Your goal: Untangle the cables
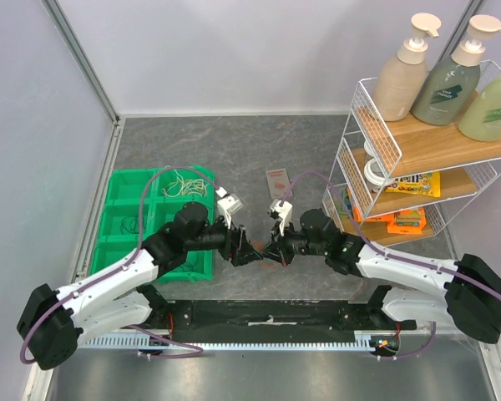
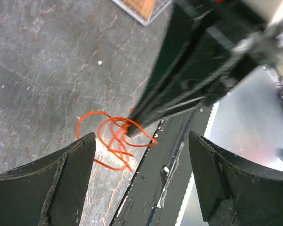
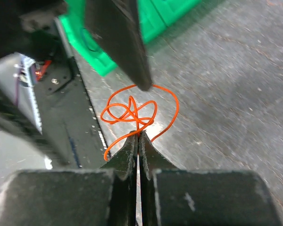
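Observation:
A tangled orange cable point(image 3: 132, 110) hangs just above the grey table. My right gripper point(image 3: 138, 136) is shut on it, pinching the knot at its fingertips. In the left wrist view the orange cable point(image 2: 114, 140) dangles from the right gripper's dark fingers point(image 2: 179, 80). My left gripper point(image 2: 142, 141) is open wide with the loops between its fingertips. One left finger point(image 3: 120, 42) hangs over the cable in the right wrist view. From above, the left gripper point(image 1: 240, 249) and the right gripper point(image 1: 271, 251) face each other across the orange cable point(image 1: 257, 252). Pale yellow cables point(image 1: 181, 185) lie in the green bin.
A green compartment bin point(image 1: 117, 225) stands at the left, close behind the left arm. A wire shelf rack point(image 1: 401, 167) with bottles and packets stands at the right. A small packet point(image 1: 278, 182) lies behind the grippers. The black base rail point(image 1: 267, 313) runs along the near edge.

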You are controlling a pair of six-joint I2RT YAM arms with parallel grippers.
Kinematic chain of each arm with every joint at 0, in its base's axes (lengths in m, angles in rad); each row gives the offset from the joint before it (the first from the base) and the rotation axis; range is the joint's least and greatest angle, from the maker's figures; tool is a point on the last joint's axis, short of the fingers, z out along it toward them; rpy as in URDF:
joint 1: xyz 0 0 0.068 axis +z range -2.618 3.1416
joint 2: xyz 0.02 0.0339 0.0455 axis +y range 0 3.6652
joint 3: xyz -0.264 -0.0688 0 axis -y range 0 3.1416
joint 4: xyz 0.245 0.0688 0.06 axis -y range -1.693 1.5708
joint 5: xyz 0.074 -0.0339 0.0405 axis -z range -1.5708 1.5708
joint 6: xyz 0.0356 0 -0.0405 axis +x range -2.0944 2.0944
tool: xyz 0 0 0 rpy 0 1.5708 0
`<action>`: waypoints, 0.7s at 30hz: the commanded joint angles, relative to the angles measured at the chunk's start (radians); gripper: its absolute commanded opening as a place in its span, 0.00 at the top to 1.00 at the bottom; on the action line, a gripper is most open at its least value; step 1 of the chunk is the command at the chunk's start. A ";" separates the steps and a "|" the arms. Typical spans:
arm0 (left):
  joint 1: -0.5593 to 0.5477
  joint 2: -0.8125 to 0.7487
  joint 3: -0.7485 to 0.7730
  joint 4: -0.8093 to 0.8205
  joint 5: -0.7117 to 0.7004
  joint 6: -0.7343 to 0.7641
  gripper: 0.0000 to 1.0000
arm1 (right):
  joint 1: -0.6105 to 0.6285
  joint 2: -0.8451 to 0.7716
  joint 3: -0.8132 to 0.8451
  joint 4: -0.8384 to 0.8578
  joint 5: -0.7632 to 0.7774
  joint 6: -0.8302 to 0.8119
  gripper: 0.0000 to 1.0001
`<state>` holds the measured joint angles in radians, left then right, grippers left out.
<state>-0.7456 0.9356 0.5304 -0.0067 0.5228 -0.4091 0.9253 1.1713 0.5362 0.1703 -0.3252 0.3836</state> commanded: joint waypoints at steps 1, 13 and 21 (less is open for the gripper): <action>-0.040 0.045 0.020 -0.053 -0.118 0.059 0.15 | -0.003 -0.051 0.044 0.100 -0.136 0.053 0.98; -0.040 0.063 0.106 -0.206 -0.298 0.065 0.98 | -0.002 -0.121 0.087 -0.003 0.045 -0.012 0.69; -0.015 0.109 0.249 -0.372 -0.676 -0.012 0.98 | -0.003 0.028 0.252 -0.297 0.641 -0.141 0.09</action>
<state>-0.7834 1.0195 0.6838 -0.2863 0.0921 -0.3737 0.9253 1.1175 0.6930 0.0357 -0.0097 0.3264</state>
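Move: The orange cable is already pinched in the right fingers, its loops about 2 cm to their left and 1 cm above. From the open left hand the loops lie some 3 cm right, 1 cm ahead and 4 cm below, so the left fingers' gap is about 5 cm left of the right hand, 5 cm above and 1 cm back. The green box's middle is about 28 cm left of the left hand, 13 cm ahead and 12 cm below; the small card box lies 25 cm ahead of the right hand, 5 cm right and 10 cm below. The cable changes hands: the left hand sinks about 3 cm while the right lifts the cable to meet it, and the left fingers close on the orange loops from either side, pinching them before the right fingers open wide and let go. Both then swing forward about 5 to 7 cm and draw apart, the left carrying the cable a few centimetres to the left as its wrist turns counter-clockwise and its left side rises, the right hand drifting slightly right, empty, and turning clockwise. ##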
